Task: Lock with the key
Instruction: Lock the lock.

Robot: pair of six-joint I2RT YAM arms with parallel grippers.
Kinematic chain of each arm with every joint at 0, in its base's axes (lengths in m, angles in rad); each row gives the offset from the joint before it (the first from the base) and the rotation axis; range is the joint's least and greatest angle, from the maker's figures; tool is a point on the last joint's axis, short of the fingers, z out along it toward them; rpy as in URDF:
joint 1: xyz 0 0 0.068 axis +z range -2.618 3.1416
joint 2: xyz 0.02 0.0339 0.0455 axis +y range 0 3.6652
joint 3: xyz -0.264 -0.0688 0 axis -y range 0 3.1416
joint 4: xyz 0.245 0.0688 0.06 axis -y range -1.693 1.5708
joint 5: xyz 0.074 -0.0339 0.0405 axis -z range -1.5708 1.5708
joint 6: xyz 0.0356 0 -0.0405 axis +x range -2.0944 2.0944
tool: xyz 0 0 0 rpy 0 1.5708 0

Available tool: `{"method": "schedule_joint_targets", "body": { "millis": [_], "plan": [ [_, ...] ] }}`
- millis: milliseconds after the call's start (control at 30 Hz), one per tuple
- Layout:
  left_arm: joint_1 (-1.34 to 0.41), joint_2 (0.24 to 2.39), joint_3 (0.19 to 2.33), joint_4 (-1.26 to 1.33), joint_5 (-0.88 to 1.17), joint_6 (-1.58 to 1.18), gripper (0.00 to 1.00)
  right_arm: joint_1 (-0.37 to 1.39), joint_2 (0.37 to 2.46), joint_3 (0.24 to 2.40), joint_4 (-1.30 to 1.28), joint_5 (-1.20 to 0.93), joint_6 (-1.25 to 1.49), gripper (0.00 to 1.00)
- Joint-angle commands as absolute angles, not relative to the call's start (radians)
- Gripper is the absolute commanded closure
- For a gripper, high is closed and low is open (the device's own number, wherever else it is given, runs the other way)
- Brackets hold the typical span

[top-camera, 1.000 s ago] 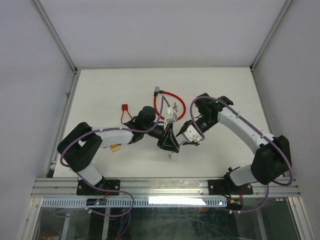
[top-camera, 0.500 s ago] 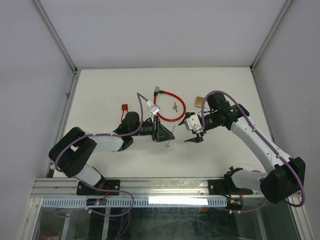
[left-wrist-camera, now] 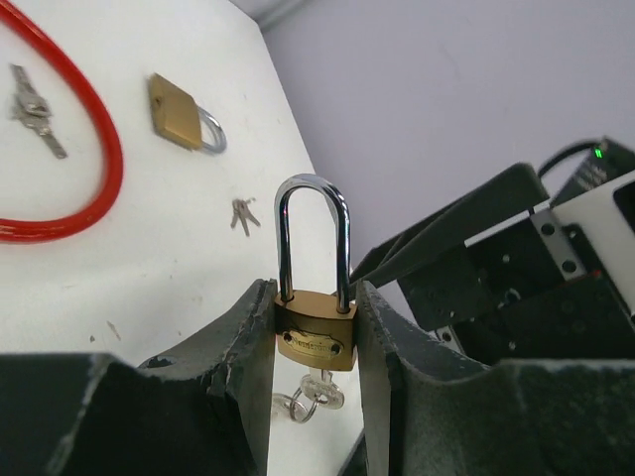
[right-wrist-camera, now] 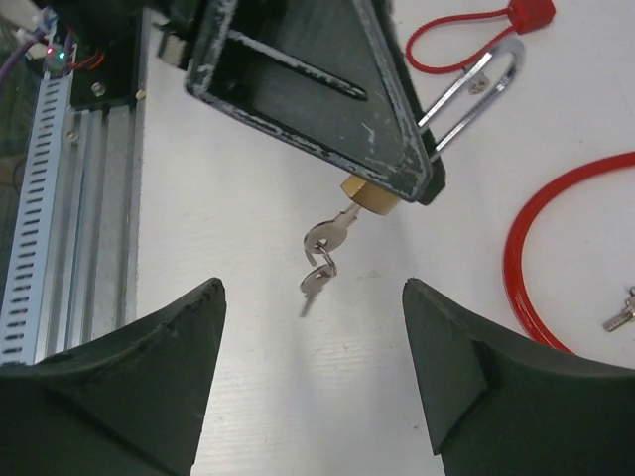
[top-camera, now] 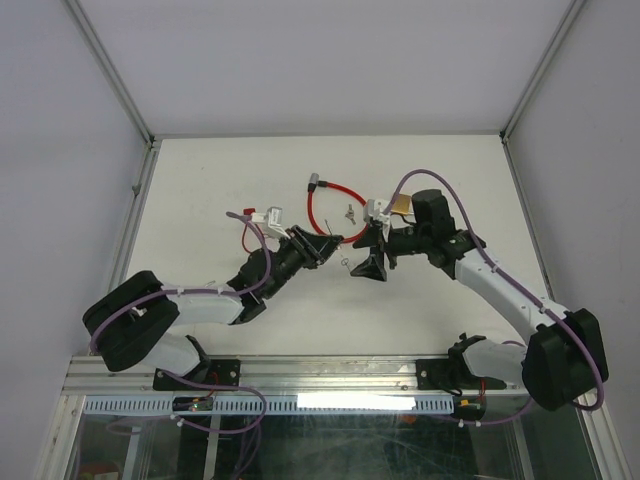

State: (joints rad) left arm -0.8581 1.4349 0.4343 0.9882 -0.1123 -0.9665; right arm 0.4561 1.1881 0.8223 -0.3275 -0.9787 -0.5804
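Observation:
My left gripper [left-wrist-camera: 315,297] is shut on the body of a small brass padlock [left-wrist-camera: 316,337], its steel shackle [left-wrist-camera: 314,233] pointing to the back of the table. Both shackle legs meet the body. A key [right-wrist-camera: 327,236] sits in the keyhole, and a second key [right-wrist-camera: 316,283] dangles from it on a ring. My right gripper [right-wrist-camera: 313,288] is open and faces the keys from a short distance, touching nothing. In the top view the left gripper [top-camera: 325,247] and right gripper [top-camera: 370,255] point at each other with the keys [top-camera: 345,262] between them.
A red cable loop [top-camera: 330,205] lies behind the grippers, with loose keys [top-camera: 349,212] inside it. A second brass padlock [top-camera: 400,204] rests by the right wrist. A red wire seal [right-wrist-camera: 476,40] lies to the left. The metal frame rail [right-wrist-camera: 50,198] runs along the near edge.
The right gripper has opened and stayed near the keys. The left arm carried the padlock away from the near edge. The two grippers face each other again.

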Motion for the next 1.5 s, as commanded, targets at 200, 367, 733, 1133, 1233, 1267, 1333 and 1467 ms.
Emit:
{"method": "schedule_joint_targets", "body": {
  "millis": [200,367,733,1133,1233,1267,1333,1467],
  "plan": [
    [-1.004,1.406,0.619,0.613,-0.726,-1.197,1.0,0.505,1.214,0.751,0.072,-0.873,-0.276,0.26],
    [-1.023,1.422,0.656,0.542,-0.772,-1.254,1.0,0.537,1.227,0.744,0.11,-0.656,-0.187,0.29],
    [-1.05,1.457,0.722,0.408,-0.817,-1.347,1.0,0.544,1.244,0.753,0.154,-0.506,-0.149,0.45],
    [-1.055,1.461,0.73,0.402,-0.832,-1.359,1.0,0.571,1.286,0.762,0.148,-0.589,-0.102,0.54],
    [-1.056,1.458,0.731,0.391,-0.841,-1.362,1.0,0.572,1.281,0.764,0.144,-0.591,-0.093,0.54],
    [-1.056,1.457,0.729,0.386,-0.845,-1.368,1.0,0.572,1.278,0.764,0.143,-0.582,-0.092,0.55],
    [-1.056,1.454,0.727,0.384,-0.852,-1.372,1.0,0.573,1.279,0.762,0.141,-0.566,-0.092,0.56],
    [-1.056,1.454,0.732,0.378,-0.861,-1.376,1.0,0.584,1.302,0.768,0.124,-0.56,-0.092,0.6]
  ]
}}
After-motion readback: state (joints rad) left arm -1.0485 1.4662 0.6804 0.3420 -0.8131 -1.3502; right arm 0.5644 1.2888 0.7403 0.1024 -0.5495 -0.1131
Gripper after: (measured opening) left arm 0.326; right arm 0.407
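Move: My left hand still pinches the small padlock with its key in it; the key bow and spare lie about 3 cm back and 3 cm right of that hand, a touch lower. From my open right hand those keys are some 4 cm to the left, 1 cm ahead and nearly level, and the padlock about 7 cm left and 4 cm ahead. On the table, some 15 cm below, loose keys lie 14 cm ahead and 2 cm left, and a brass padlock 16 cm ahead and 12 cm right. I bring my right fingers in around the key bow, mostly forward by about 6 cm, slightly left and down, swinging clockwise and narrowing the gap by nearly half without shutting. Meanwhile my left hand keeps its pinch on the padlock and turns it some 30 degrees counter-clockwise, tipping its fingers down, easing first forward and left, then sinking. ##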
